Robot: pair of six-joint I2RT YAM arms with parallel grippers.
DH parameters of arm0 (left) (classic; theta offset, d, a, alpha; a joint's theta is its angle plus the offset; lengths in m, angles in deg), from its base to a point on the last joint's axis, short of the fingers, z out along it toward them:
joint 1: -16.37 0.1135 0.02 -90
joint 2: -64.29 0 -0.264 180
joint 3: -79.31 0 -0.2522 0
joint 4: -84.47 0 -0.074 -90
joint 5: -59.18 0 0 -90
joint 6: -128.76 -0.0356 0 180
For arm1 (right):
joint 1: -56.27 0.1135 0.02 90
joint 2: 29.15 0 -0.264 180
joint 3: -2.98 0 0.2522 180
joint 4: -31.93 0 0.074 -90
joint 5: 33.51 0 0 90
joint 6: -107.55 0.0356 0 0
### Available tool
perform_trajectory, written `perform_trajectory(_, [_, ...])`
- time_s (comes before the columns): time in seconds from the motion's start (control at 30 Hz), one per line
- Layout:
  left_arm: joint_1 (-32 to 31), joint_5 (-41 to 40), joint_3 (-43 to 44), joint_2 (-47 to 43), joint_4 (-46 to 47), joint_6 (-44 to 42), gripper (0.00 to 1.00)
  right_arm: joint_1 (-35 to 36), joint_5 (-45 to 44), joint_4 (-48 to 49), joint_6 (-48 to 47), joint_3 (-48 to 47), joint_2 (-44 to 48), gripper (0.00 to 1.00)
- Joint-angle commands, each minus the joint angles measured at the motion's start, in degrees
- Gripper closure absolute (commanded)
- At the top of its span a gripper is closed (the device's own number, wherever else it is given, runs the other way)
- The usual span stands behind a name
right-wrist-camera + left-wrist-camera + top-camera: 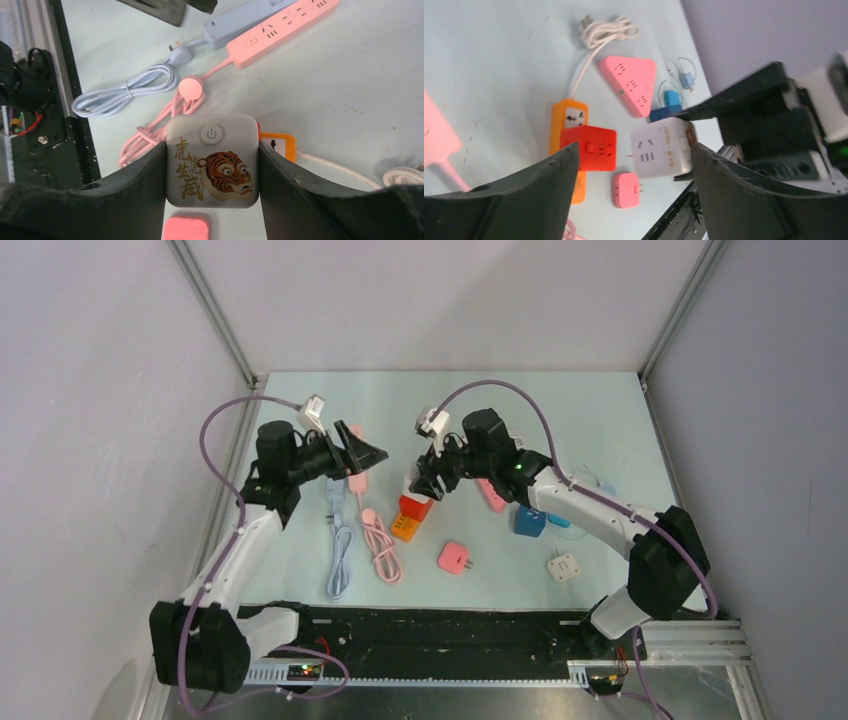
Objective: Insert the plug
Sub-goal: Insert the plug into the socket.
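The plug is a white cube with a tiger print and a power button, and my right gripper is shut on its two sides. In the left wrist view the same white cube hangs with its prongs pointing toward a red socket cube, a small gap apart. The red cube sits on an orange socket strip. My left gripper hovers open and empty to the left, above the table, facing the right gripper.
A small pink plug lies just below the held cube. A pink triangular socket, a blue cube and a white adapter lie to the right. Pink and blue-grey power strips with coiled cables lie to the left.
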Motion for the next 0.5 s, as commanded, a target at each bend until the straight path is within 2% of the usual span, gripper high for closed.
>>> perform_trajectory(0.0, [0.7,-4.7,-0.4,5.4,-4.8,1.3,0.19,0.6,-1.1,4.6,-3.6,-0.4,-1.6,1.0])
perform_trajectory(0.2, [0.7,-3.6,-1.5,12.4,-4.9,2.5,0.3,0.9,-0.3,3.2,-4.5,-0.4,-3.8,1.0])
perform_trajectory(0.47, [0.6,-1.4,-2.4,17.4,-5.0,2.2,0.38,0.9,-2.4,2.8,-4.8,-0.4,-5.6,1.0])
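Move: The left hand is empty; the red socket cube it goes for lies about 8 cm to its right, 2 cm back and 14 cm below. A round pink plug sits about 2 cm left and 2 cm back of that hand, 18 cm down. The right hand's white plug is bound for the same cube, 11 cm below and 1 cm ahead of that hand. The orange strip's middle is 3 cm ahead and 15 cm down; the pink charger, 8 cm back, 7 cm right and equally low. Still pinching the white plug, prongs down, the right hand lowers it about 4 cm towards the top of the red socket cube, slowing on the way. The left hand drops fast, some 12 cm, to the cube's left side, tipping its fingers down about 25 degrees and closing them partway around nothing yet. ##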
